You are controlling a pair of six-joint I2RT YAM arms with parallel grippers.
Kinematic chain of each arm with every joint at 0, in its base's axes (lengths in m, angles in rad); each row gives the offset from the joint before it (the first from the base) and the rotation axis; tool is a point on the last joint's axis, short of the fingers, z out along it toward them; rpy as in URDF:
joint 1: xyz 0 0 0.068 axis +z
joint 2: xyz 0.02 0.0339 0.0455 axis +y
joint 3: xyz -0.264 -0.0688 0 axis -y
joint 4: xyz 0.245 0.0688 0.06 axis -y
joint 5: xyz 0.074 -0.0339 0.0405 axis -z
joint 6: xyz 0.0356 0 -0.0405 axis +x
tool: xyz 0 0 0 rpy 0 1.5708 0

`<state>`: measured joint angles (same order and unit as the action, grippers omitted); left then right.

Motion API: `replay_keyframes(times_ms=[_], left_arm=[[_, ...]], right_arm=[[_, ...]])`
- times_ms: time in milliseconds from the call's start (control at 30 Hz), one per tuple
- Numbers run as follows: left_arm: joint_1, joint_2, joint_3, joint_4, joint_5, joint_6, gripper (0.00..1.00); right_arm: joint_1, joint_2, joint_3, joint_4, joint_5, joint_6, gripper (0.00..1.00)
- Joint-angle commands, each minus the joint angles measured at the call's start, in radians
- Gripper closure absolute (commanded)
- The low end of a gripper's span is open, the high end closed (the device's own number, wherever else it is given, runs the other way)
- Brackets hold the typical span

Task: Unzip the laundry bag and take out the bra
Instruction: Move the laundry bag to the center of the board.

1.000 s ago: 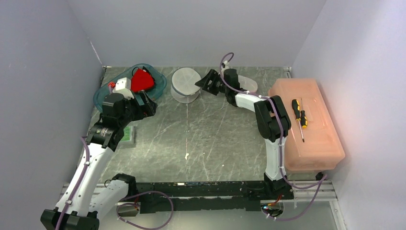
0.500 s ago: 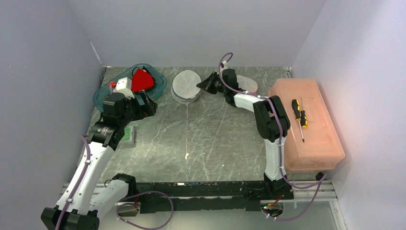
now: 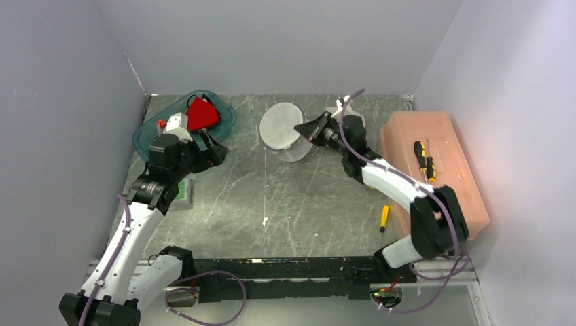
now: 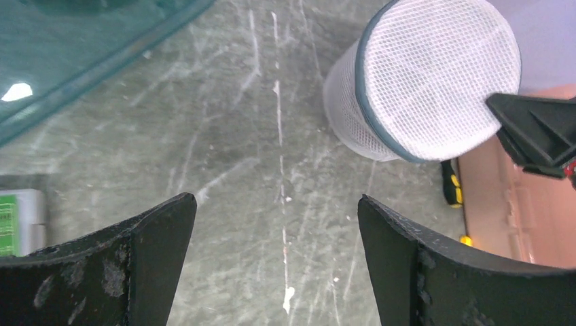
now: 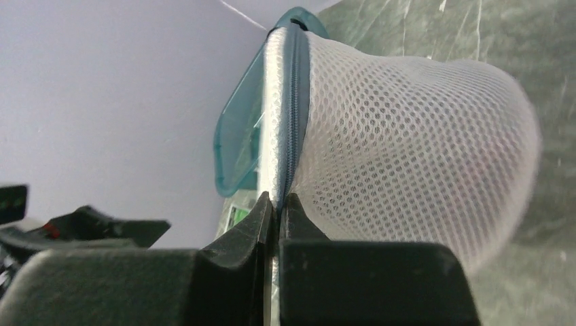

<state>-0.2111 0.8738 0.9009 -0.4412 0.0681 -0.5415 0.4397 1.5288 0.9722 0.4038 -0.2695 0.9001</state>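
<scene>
The laundry bag (image 3: 282,129) is a white mesh cylinder with a blue-grey zipper round its flat top, and it is held up tilted above the back middle of the table. My right gripper (image 3: 302,126) is shut on the bag's zippered rim, and in the right wrist view the zipper seam runs straight into the pinched fingertips (image 5: 278,200). The mesh wall (image 5: 407,136) bulges to the right. My left gripper (image 3: 216,149) hangs open over bare table (image 4: 277,210), well to the left of the bag (image 4: 428,75). The bra does not show.
A teal tray (image 3: 153,132) with a red object (image 3: 202,113) sits at the back left. A green-labelled box (image 3: 182,191) lies below the left arm. A salmon bin (image 3: 441,197) with a screwdriver (image 3: 422,163) stands at the right. A small yellow screwdriver (image 3: 384,219) lies beside it.
My right gripper closed on the bag's rim and lifted it right and nearer, tilting it. The right arm swung out to the right. The left arm barely moved.
</scene>
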Motion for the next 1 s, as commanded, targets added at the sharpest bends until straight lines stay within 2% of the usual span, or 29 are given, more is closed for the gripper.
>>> replay_keyframes(times_ms=[0, 67, 167, 300, 467, 633, 800, 900, 967], left_arm=[[-0.025, -0.018, -0.072, 0.116, 0.16, -0.173, 0.05], [-0.088, -0.025, -0.123, 0.162, 0.162, -0.257, 0.05], [-0.21, -0.04, -0.199, 0.244, 0.076, -0.386, 0.05], [-0.352, -0.059, -0.289, 0.343, -0.052, -0.57, 0.05], [-0.47, -0.052, -0.392, 0.463, -0.152, -0.752, 0.05], [-0.574, 0.091, -0.428, 0.609, -0.173, -0.838, 0.05], [-0.609, 0.247, -0.419, 0.777, -0.144, -0.875, 0.05], [-0.626, 0.3, -0.38, 0.785, -0.155, -0.874, 0.05], [-0.634, 0.327, -0.362, 0.792, -0.162, -0.876, 0.1]], right_arm=[[0.051, -0.197, -0.18, 0.064, 0.142, 0.061, 1.0], [0.085, -0.289, -0.285, 0.081, 0.22, 0.104, 1.0], [0.148, -0.39, -0.412, 0.117, 0.33, 0.169, 1.0], [0.205, -0.468, -0.512, 0.132, 0.437, 0.259, 1.0], [0.239, -0.518, -0.621, 0.144, 0.519, 0.373, 1.0], [0.243, -0.569, -0.698, 0.138, 0.546, 0.41, 1.0], [0.245, -0.644, -0.755, 0.103, 0.551, 0.41, 1.0], [0.245, -0.699, -0.78, 0.071, 0.553, 0.401, 1.0], [0.245, -0.723, -0.794, 0.054, 0.553, 0.398, 1.0]])
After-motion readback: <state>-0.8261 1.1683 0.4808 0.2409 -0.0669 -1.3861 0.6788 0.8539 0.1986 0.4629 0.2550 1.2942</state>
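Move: In the right hand's shut fingers the laundry bag hangs by the right side of its top, its middle about 3 cm ahead, 3 cm left and 7 cm below; the board's open middle lies some 7 cm back, 6 cm left and 23 cm below. The pink-rimmed bag stands about 12 cm ahead and 13 cm right of this hand. From the open left hand the laundry bag is roughly 12 cm ahead, 21 cm right, 8 cm below; a green pack lies 3 cm ahead, 11 cm left. Drawing the laundry bag back about 14 cm and, after the first instant, lowering it some 9 cm, the right hand also drifts 7 cm right, turns about 20 degrees clockwise and keeps its pinch. Meanwhile the left hand sweeps some 19 cm right, 12 cm down and a little back to the bag's near left side, fingers wide open, rolling its left side down about 35 degrees and tipping nose-down. ##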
